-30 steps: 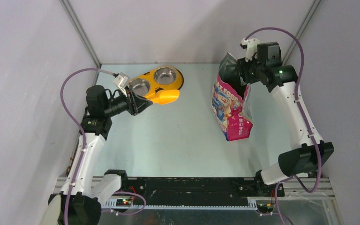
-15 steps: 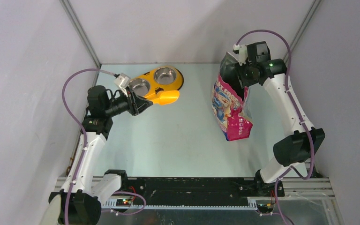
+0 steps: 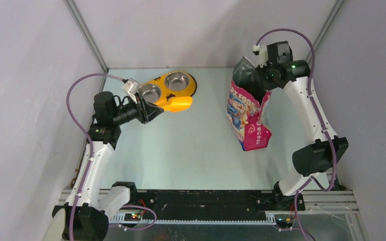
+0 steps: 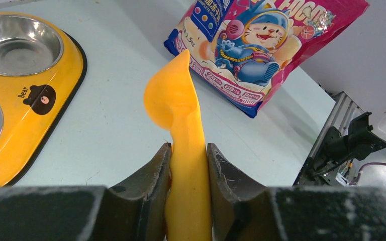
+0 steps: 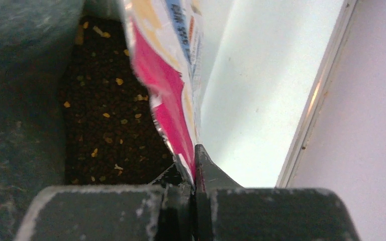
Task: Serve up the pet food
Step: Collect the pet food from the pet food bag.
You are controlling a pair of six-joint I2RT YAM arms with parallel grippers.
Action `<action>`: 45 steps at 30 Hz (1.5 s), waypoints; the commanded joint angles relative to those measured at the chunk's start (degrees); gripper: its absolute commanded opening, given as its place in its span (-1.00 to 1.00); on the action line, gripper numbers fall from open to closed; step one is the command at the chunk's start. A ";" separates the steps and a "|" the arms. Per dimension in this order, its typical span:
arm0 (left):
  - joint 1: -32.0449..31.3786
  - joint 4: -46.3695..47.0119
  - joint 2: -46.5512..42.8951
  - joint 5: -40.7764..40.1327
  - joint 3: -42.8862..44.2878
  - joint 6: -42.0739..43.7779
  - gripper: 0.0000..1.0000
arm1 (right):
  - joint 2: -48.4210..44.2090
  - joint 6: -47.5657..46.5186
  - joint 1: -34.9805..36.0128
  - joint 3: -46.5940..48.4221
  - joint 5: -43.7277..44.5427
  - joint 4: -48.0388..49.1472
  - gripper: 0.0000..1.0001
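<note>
The blue-and-pink pet food pouch (image 3: pixel 246 113) stands open at the right of the table and also shows in the left wrist view (image 4: pixel 261 45). My right gripper (image 3: pixel 264 75) is shut on the pouch's top rim (image 5: pixel 181 125), holding it open. Dark-brown kibble (image 5: pixel 110 120) fills the inside. My left gripper (image 3: pixel 153 109) is shut on the handle of the orange scoop (image 3: pixel 178 104), whose empty bowl (image 4: pixel 173 93) points toward the pouch, just above the table.
The yellow double feeder (image 3: pixel 192 89) with two empty steel bowls (image 3: pixel 177 80) lies at the back, just behind the scoop; it also shows in the left wrist view (image 4: pixel 55 70). Grey walls enclose the table on three sides.
My right gripper has shifted and turned at the pouch's rim, pulling the top open and reshaping it. The left arm and scoop have barely moved.
</note>
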 commanded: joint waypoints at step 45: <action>1.12 3.04 0.04 0.60 -0.28 -1.35 -1.00 | -1.82 -3.78 5.67 1.00 12.49 8.66 0.15</action>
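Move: The pet food bag stands with its right-hand rim already pinched in the right fingers; its middle is roughly 4 cm to that hand's left, 4 cm nearer and 14 cm below. Its open mouth is centred about 5 cm left, level with the fingers and neither ahead nor back. The bowl tray lies far off, some 43 cm left, 9 cm farther out and 26 cm down. From the left hand, the bag is about 42 cm right, 8 cm ahead and 14 cm lower. The bag is dragged by its pinched rim as the right hand goes about 4 cm right, rising a little and easing slightly forward. The hand then swings quickly back left some 7 cm, past where it began, and there the closed fingers spread to about half open, letting go of the rim, with a small rise and a slight outward tilt of the tips. ##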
